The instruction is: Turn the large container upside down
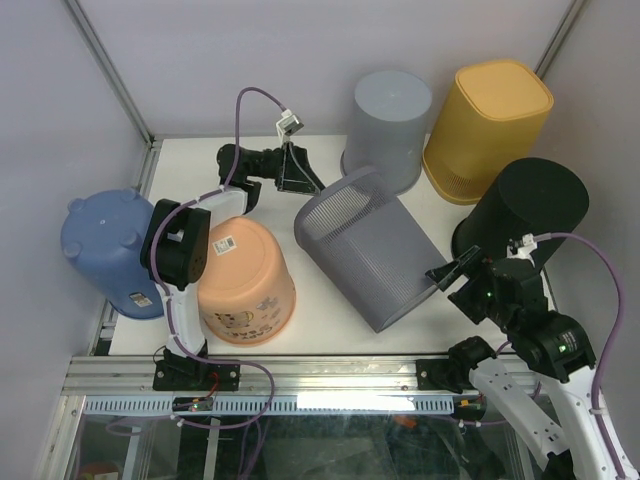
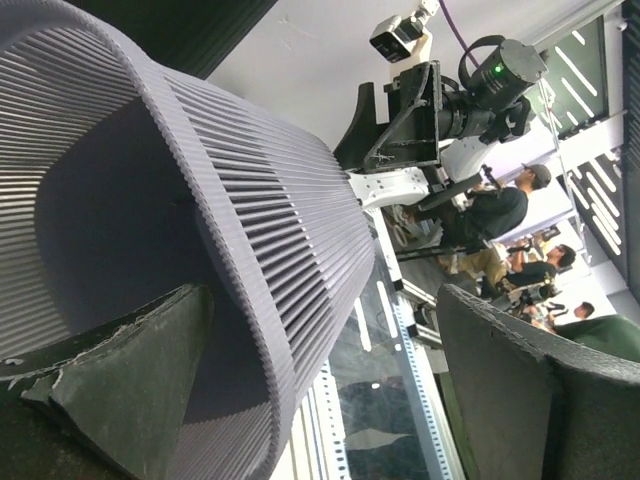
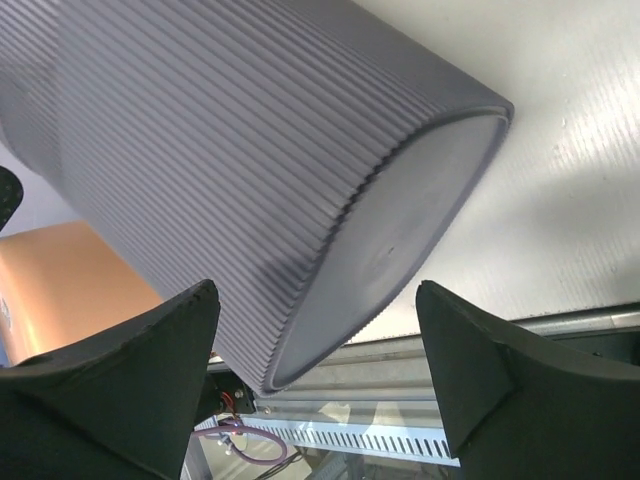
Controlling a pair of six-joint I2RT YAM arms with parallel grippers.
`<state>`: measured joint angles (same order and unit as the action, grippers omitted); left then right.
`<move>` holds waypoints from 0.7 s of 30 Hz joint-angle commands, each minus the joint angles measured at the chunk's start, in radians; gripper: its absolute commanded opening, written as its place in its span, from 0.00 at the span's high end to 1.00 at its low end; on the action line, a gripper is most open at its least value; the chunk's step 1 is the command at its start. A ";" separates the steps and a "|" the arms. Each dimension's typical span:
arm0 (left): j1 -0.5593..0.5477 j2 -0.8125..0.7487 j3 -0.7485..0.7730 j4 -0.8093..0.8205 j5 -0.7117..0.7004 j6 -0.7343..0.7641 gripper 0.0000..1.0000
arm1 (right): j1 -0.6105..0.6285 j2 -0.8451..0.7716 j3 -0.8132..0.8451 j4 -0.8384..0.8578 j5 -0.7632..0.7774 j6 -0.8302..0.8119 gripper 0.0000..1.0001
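Observation:
The large container [image 1: 370, 255] is a grey ribbed bin lying tilted on its side in the middle of the table, mouth toward the back left, base toward the front right. My left gripper [image 1: 300, 180] is open at the mouth. In the left wrist view the container's [image 2: 200, 180] rim wall passes between the spread fingers of the left gripper [image 2: 325, 300], unpinched. My right gripper [image 1: 452, 272] is open at the bin's base end. In the right wrist view the container's [image 3: 250, 150] flat bottom edge sits between the wide fingers of the right gripper [image 3: 315, 290], apart from both.
An upside-down orange tub [image 1: 245, 285] stands front left, a blue tub [image 1: 105, 250] beside it at the table's left edge. A grey bin [image 1: 390, 125], a yellow bin [image 1: 490, 125] and a black bin [image 1: 520, 210] crowd the back right. A metal rail [image 1: 300, 375] runs along the front.

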<state>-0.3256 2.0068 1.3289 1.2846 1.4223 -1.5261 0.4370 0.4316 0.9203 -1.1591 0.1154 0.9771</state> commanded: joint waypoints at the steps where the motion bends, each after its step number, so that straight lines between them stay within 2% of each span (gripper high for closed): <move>1: 0.005 0.003 0.048 -0.024 -0.024 0.132 0.01 | -0.001 -0.017 -0.030 0.001 0.008 0.090 0.18; 6: 0.011 0.026 0.175 -0.299 -0.053 0.322 0.01 | -0.001 -0.057 -0.114 0.085 -0.039 0.178 0.27; 8: 0.013 0.027 0.234 -0.507 -0.083 0.462 0.01 | -0.001 -0.077 -0.147 0.123 -0.053 0.209 0.30; 11: 0.013 0.017 0.336 -0.933 -0.170 0.773 0.01 | -0.001 -0.098 -0.178 0.155 -0.061 0.236 0.34; 14: 0.012 0.003 0.380 -1.136 -0.232 0.901 0.01 | -0.001 -0.104 -0.184 0.156 -0.058 0.238 0.36; 18: 0.008 -0.060 0.364 -1.388 -0.388 1.062 0.01 | -0.001 -0.109 -0.187 0.153 -0.043 0.248 0.38; 21: -0.028 -0.133 0.336 -1.553 -0.585 1.208 0.01 | 0.000 -0.117 -0.193 0.161 -0.037 0.252 0.42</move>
<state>-0.3264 2.0125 1.6779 0.0628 1.0946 -0.5911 0.4370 0.3309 0.7361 -1.0302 0.0536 1.2026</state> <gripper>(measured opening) 0.990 0.605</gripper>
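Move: The dark grey container lies on its side, mouth towards the left gripper; its middle is some 9 cm back, 14 cm right and 14 cm below that hand. The light grey container stands about 16 cm ahead and 19 cm right of the left gripper, the orange one 18 cm back and 18 cm left. From the right gripper the dark grey container's middle is about 12 cm ahead, 14 cm left, 9 cm down, and the black container 20 cm ahead, 17 cm right. Bring the left gripper, already wide open, forward about 9 cm, clear of the dark grey container's rim, bending slightly right, rising a little and then dipping below its starting height, while turning it some 20 degrees counter-clockwise. Meanwhile sink the right gripper 2–3 cm, then ease it 2 cm left onto the container's bottom edge, rolling its left side up and partly closing the fingers around that edge. ##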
